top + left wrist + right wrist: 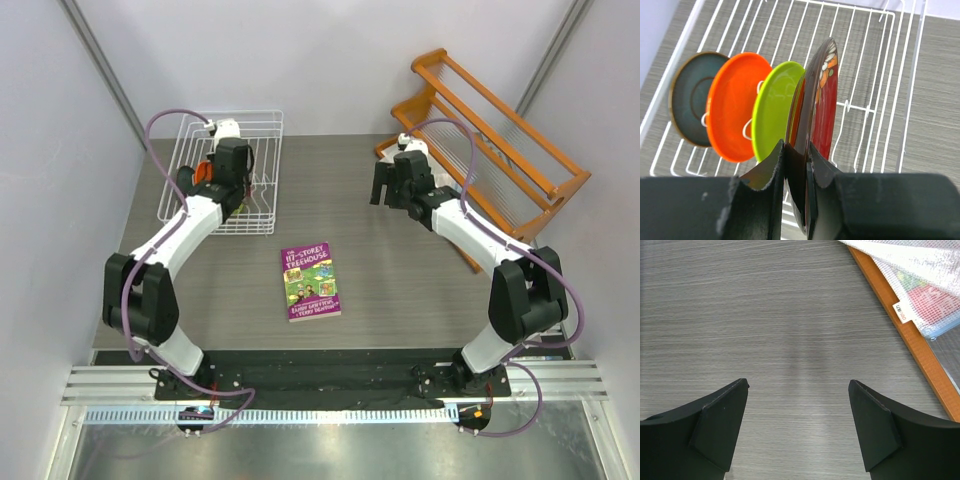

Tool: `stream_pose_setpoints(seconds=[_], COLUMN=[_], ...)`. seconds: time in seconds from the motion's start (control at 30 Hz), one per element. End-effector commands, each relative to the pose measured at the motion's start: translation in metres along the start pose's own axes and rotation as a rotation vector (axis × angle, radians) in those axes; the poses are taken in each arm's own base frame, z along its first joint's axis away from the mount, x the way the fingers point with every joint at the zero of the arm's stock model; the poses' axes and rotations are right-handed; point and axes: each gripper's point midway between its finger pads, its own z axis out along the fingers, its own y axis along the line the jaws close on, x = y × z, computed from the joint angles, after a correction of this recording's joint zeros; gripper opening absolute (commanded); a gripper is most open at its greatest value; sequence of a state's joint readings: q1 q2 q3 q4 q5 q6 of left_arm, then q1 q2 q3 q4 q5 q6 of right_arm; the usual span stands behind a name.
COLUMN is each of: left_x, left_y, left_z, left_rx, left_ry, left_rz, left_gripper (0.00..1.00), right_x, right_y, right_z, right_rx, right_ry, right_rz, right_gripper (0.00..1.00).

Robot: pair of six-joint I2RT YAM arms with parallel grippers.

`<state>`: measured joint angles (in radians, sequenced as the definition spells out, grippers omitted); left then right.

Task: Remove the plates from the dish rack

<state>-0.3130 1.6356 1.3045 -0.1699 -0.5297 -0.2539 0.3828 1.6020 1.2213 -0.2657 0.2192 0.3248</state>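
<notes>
In the left wrist view, three plates stand on edge in the white wire dish rack (867, 55): teal-blue (687, 100), orange (732, 107) and lime green (775, 107); a fourth, dark red with a floral pattern (824, 100), is being lifted out. My left gripper (797, 152) is shut on the near rim of the dark red plate, one finger on each face. Seen from above, the left gripper (232, 175) hangs over the dish rack (262, 130) and hides most of the plates. My right gripper (390, 190) hovers open over bare table (798, 385), nothing between its fingers.
A purple-and-green book (310, 282) lies flat mid-table between the arms. An orange wooden slatted rack (490, 130) stands at the back right; its lower rail (912, 342) and a clear mesh pouch (927, 285) lie just right of the right gripper.
</notes>
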Motion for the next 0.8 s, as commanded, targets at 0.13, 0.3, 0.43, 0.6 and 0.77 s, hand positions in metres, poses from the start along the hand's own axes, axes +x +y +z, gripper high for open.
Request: stream_pose_setpoints(seconds=[0.13,0.3,0.43,0.6,0.77], left_x=[-0.059,-0.051,-0.029,-0.022,-0.019], left_y=[-0.016,-0.072,-0.097,-0.122,-0.137], left_z=[-0.064,-0.098,-0.109,-0.118,-0.128], left_rx=[0.222,0.563,0.712,0.864,0.982], left_ry=[-0.112,-0.011,0.068,0.094,0.118], left_rz=[-0.152,-0.293,-0.388,-0.52,-0.599], left_gripper=[0.0,0.0,0.0,0.0,0.0], right_x=[-0.035,-0.036,-0.041,-0.032,-0.016], right_y=[0.053,0.083,0.101,0.123,0.127], right_z=[-0.029,-0.042,-0.051,-0.056,-0.045], right_rx=[-0.285,-0.456,-0.572,-0.726,-0.76], right_ry=[-0.065,-0.067,-0.087,-0.073,-0.042], right_rz=[0.065,0.125,0.178,0.246,0.296], right_gripper=[0.88,0.88,0.88,0.87,0.87])
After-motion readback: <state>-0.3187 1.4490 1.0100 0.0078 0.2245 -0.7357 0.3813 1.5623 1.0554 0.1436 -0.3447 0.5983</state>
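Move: The left gripper already holds the red plate, raised in the dish rack; the open right gripper it is bound for is roughly 36 cm to its right and 4 cm back. From the left hand, the green plate stands about 5 cm ahead, 5 left and 12 below, the orange one 5 cm farther left; the book lies some 16 cm right, 22 back and 20 below. From the right hand, the red plate's middle is about 36 cm left, 10 ahead. Carry the pinched red plate up and to the right out over the rack's side, then down again, bringing the left gripper about 13 cm right and 8 back, rolling its left side down some 45 degrees and turning it clockwise. Meanwhile swing the open right gripper about 10 cm left to meet the plate, a little up, rolling and turning it the opposite way; don't close it yet. ##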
